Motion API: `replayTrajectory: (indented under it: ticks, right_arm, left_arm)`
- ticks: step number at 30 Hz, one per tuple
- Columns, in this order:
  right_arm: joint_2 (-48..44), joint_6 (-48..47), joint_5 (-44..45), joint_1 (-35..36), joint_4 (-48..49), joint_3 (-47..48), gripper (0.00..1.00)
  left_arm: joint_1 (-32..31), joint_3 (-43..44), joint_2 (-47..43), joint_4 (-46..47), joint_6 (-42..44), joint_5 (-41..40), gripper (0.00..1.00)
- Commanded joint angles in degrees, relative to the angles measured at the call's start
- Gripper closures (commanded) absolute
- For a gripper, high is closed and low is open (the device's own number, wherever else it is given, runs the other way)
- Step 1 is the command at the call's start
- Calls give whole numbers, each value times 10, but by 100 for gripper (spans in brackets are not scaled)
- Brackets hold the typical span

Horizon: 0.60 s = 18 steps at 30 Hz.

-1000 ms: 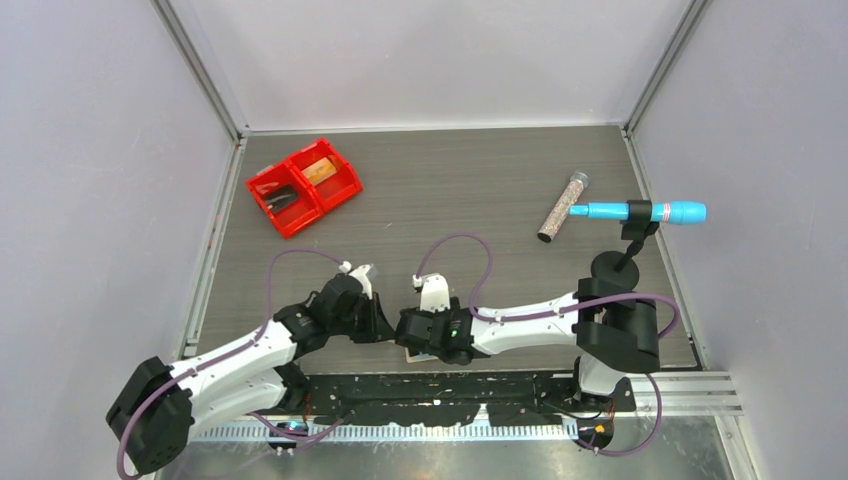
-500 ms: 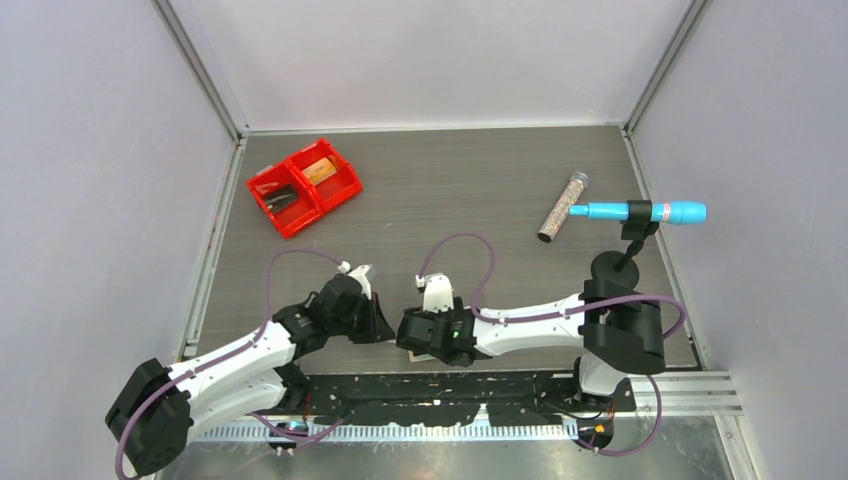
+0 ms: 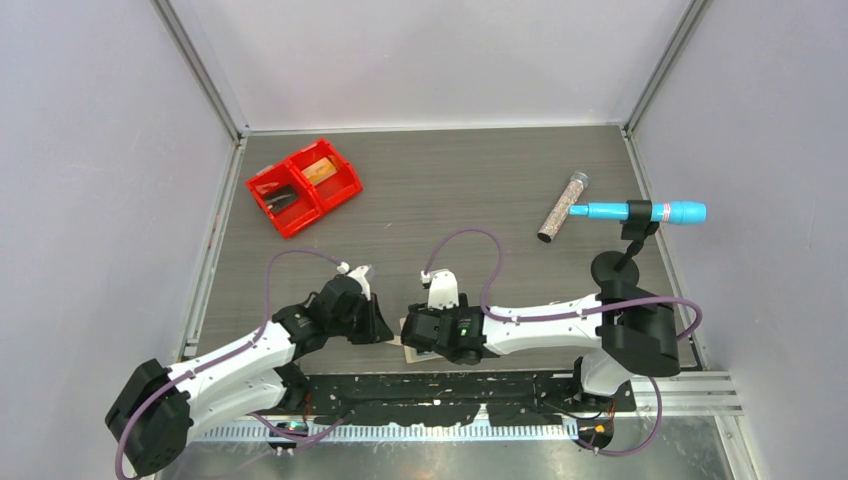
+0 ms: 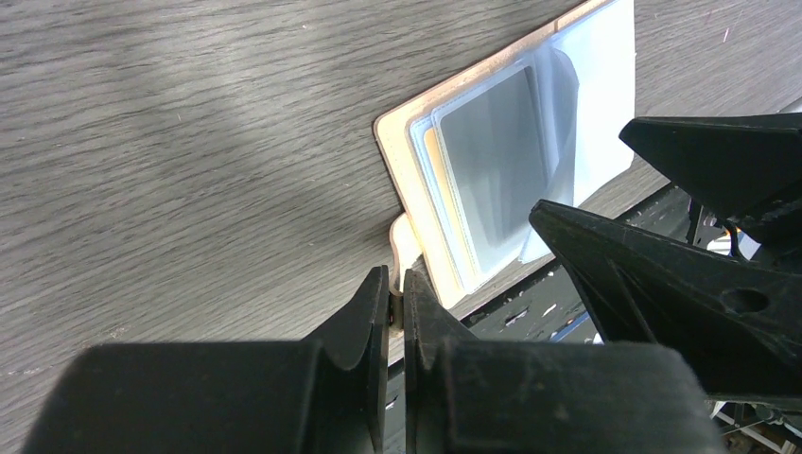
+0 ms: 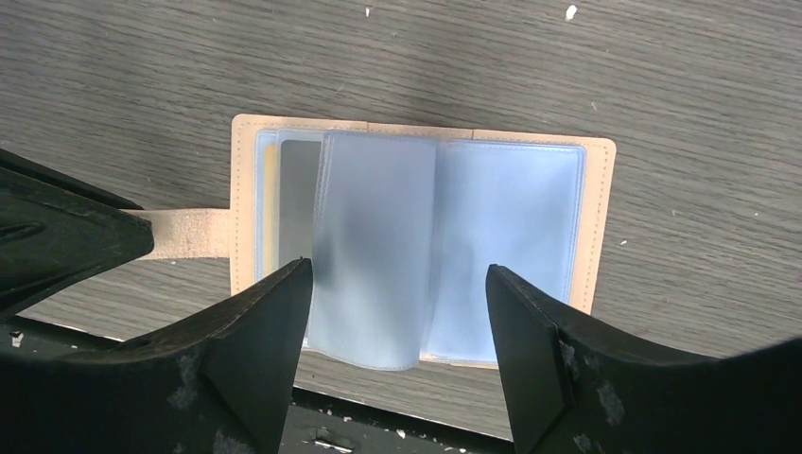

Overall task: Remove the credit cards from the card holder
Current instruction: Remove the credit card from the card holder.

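The tan card holder (image 5: 597, 227) lies spread open near the table's front edge, blue-grey panels up. Its middle panel (image 5: 374, 246) stands loose and curved. A grey credit card (image 5: 295, 189) sits in the left pocket, seen also in the left wrist view as a grey card (image 4: 492, 170) with a yellowish edge (image 4: 432, 180) behind it. My left gripper (image 4: 397, 284) is shut on the holder's snap tab (image 4: 405, 236). My right gripper (image 5: 397, 274) hangs open over the loose panel, one finger on each side, the left one touching its edge. From above, both grippers (image 3: 385, 330) (image 3: 412, 338) meet over the holder (image 3: 399, 344).
A red two-compartment bin (image 3: 303, 186) sits at the far left. A glittery tube (image 3: 563, 207) and a blue pen-like tool (image 3: 640, 212) on a stand are at the far right. The table's front edge and black rail (image 5: 378, 421) run just below the holder.
My right gripper has shifted slightly to the right over the holder and its jaws have narrowed a little. The left gripper still holds the tab and has not moved.
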Motion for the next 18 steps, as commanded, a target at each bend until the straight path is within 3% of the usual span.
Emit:
replayTrajectory:
  ticks: [1, 18]
  right_arm:
    - [-28, 15, 33, 3, -12, -5, 25]
    - [-144, 58, 85, -6, -115, -56, 28]
  left_arm:
    - [-3, 1, -4, -2, 13, -13, 100]
    - [-3, 9, -13, -10, 14, -11, 100]
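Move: The half-turned clear page of the card holder is right under the right gripper, about 1 cm ahead and 2 cm down. The holder's right half, where the page must go, lies some 4 cm to this gripper's right and 2 cm ahead; the grey card pocket is roughly 3 cm to its left and 2 cm ahead, both about 3 cm below. From the left gripper, the page lies about 9 cm to the right. Sweep the open right gripper about 6 cm to the right over the card holder, slowly at first and then faster, turning the page over with its left finger and rising 1 to 1.5 cm towards the end. Keep the right fingers wide, and hold the left gripper still, pinching the strap. ##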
